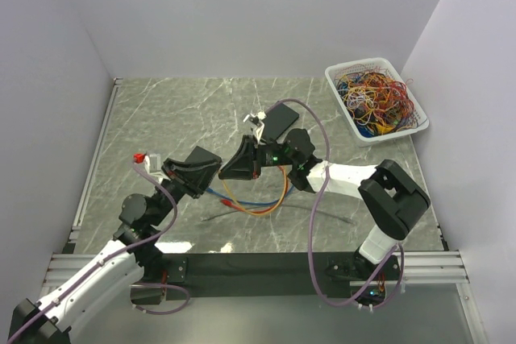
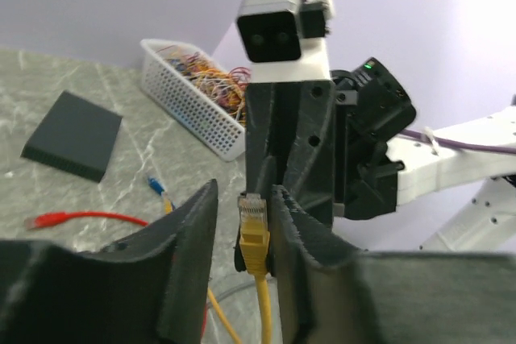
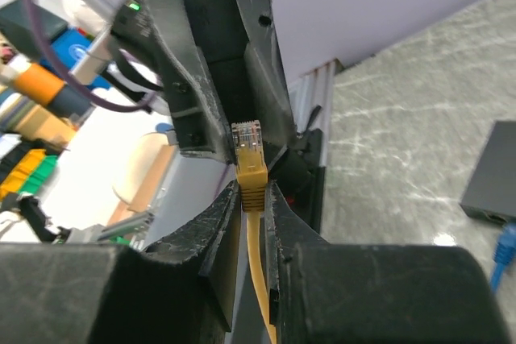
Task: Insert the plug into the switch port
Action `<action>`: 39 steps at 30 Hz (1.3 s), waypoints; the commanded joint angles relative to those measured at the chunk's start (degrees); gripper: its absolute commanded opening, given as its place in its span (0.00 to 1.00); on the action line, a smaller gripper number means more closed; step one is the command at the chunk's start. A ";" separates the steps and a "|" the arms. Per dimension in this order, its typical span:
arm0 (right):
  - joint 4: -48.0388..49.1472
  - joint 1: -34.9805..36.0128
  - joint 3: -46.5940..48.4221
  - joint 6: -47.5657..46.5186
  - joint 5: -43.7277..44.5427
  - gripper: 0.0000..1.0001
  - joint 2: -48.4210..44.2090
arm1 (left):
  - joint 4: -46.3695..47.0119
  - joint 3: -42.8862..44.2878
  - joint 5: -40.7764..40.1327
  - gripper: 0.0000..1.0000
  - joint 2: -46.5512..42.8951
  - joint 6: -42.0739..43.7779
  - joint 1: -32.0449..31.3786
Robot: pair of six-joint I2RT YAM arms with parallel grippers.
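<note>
The yellow plug [image 3: 251, 159] on its yellow cable is held off the table between the two grippers, which meet tip to tip. My right gripper [image 3: 252, 189] is shut on the plug's boot, with the clear tip sticking out past the pads. In the left wrist view the same plug [image 2: 255, 227] stands inside my left gripper [image 2: 243, 192]. That gripper is open: a gap shows on the plug's left side, and the right finger is close against it. The switch [image 1: 280, 121], a flat black box, lies on the table behind the right gripper [image 1: 232, 167].
A white basket [image 1: 375, 98] of tangled wires stands at the back right. Loose cables lie on the marble table under the grippers: a red one with its plug [image 1: 139, 157], a blue one [image 1: 242, 199] and a grey one [image 1: 270, 207]. A grey wall runs along each side.
</note>
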 commanded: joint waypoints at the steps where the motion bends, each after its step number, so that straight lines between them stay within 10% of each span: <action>1: -6.88 0.02 0.57 -6.48 1.38 0.00 -4.12 | -6.72 3.97 -4.27 0.40 -0.35 2.93 0.10; 24: -57.97 -6.66 9.53 -36.81 39.69 0.00 -24.69 | -23.87 10.39 -16.15 0.65 5.18 5.05 6.76; 39: -64.12 -2.45 14.98 -37.69 49.81 0.00 -4.75 | -20.45 12.06 -2.17 0.66 24.86 -1.64 27.69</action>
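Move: Some 10 cm ahead of the left hand, 9 cm to its left and 26 cm below lies the near switch. From the right hand, which already holds the yellow plug, that switch is about 12 cm ahead, 9 cm left and 24 cm down. Also from the right hand, the blue plug at the switch's edge is 6 cm ahead and 5 cm left, the far red plug 18 cm ahead and 6 cm right, both on the table. Drawing apart after the handover, the left hand opens wider and goes forward, left and down, about 12 cm each way, to over the near switch, its fingers tipping to point forward and slightly down. The right keeps its pinch on the yellow plug and swings some 15 cm forward and 9 cm right, rising a little before dropping to 10 cm lower, while turning clockwise and tipping its fingers down. ##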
